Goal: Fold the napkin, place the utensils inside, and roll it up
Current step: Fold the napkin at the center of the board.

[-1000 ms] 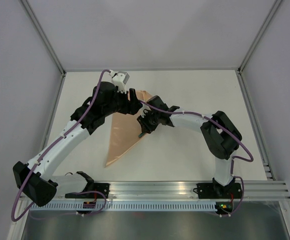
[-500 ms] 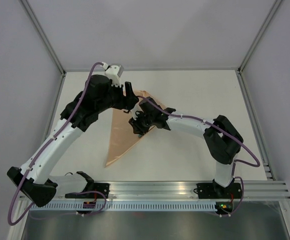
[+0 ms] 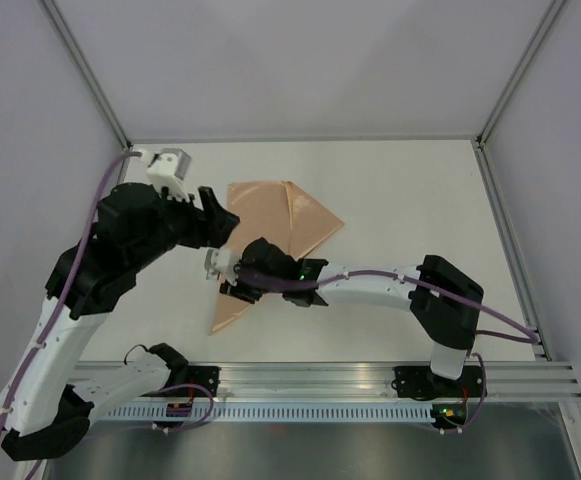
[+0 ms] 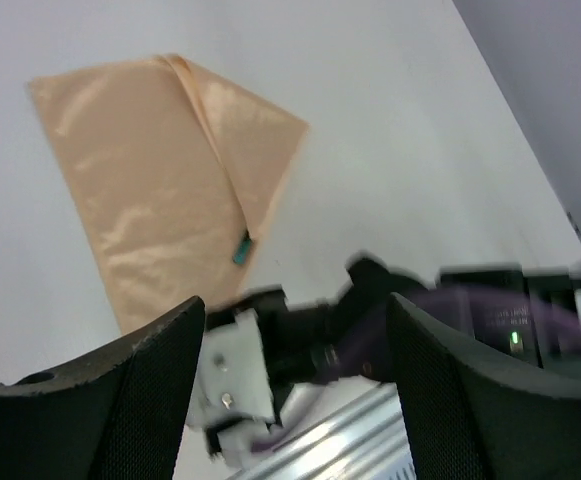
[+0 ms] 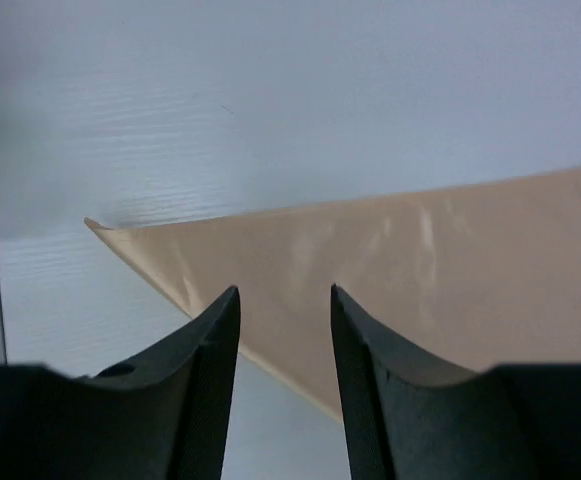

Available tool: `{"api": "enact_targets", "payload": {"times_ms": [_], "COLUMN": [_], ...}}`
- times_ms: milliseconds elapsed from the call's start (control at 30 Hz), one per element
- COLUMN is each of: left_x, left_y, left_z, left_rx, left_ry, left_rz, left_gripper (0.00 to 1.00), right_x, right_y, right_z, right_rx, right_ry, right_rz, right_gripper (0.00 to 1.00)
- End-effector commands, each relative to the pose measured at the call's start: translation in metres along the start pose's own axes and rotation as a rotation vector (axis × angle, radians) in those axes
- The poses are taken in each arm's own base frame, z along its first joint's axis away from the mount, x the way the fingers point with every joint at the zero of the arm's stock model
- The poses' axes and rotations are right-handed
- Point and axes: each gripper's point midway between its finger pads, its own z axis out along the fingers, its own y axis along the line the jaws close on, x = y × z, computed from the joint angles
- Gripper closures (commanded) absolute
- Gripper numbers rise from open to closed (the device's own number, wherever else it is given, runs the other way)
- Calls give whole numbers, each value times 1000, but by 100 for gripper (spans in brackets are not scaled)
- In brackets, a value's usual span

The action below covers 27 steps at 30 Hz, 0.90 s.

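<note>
The napkin (image 3: 270, 225) lies flat on the white table, folded into a light orange-tan triangle whose long point (image 3: 220, 322) reaches toward the near edge. In the left wrist view the napkin (image 4: 150, 170) has a folded flap along its right side, and a small teal tip (image 4: 240, 248) sticks out at the flap's edge. No utensils show otherwise. My left gripper (image 3: 220, 218) hangs open at the napkin's left edge, raised off the table, its jaws wide with nothing between them (image 4: 295, 335). My right gripper (image 3: 226, 285) stands part open, raised well above the napkin's (image 5: 440, 270) narrow near part, fingers apart (image 5: 283, 300).
An aluminium rail (image 3: 370, 375) runs along the near edge by the arm bases. Grey walls and slanted frame posts (image 3: 90, 80) close in the white table (image 3: 420, 190) at the back and sides. My right arm (image 3: 370, 285) stretches across the table's near half.
My left arm has drawn back to the left, uncovering the napkin, and its jaws have widened. My right gripper has slid from the napkin's right edge down-left to its near part.
</note>
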Motion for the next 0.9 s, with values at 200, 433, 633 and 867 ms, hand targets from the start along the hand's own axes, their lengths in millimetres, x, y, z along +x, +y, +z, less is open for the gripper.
{"api": "enact_targets", "payload": {"times_ms": [200, 433, 633, 867], "left_x": [-113, -112, -109, -105], "left_y": [42, 41, 43, 46], "left_z": [-70, -77, -79, -80], "left_rx": [-229, -222, -227, -234], "left_ry": [-589, -599, -600, -602], "left_rz": [-207, -199, -193, -194], "left_gripper": [20, 20, 19, 18], "right_x": [30, 28, 33, 38], "right_y": [89, 99, 109, 117], "right_z": [13, 20, 26, 39], "right_rx": [-98, -83, -87, -76], "right_ry": [44, 26, 24, 29], "right_rz": [-369, -412, -459, -508], "right_gripper": [50, 49, 50, 50]}}
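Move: The napkin's near-left corner lies about 10 cm back from the right hand, some 4 cm to its left and roughly 11 cm below. The tip of the napkin's folded-in flap is about 9 cm ahead of that hand and 13 cm to its right. The knife handle peeping out from under it is some 8 cm ahead and 11 cm to the right. From the left hand, the corner is about 9 cm back, 6 cm left and 33 cm below. Nothing is touched yet: the right hand heads for the napkin's near-left corner, sweeping quickly back some 10 cm while dropping, then pausing and easing lower for about 7 cm of descent in all. Its wrist turns and rolls roughly 30 degrees, fingers staying half open. The open left hand swings up and left, clear of the napkin, its fingers tipping upward. ##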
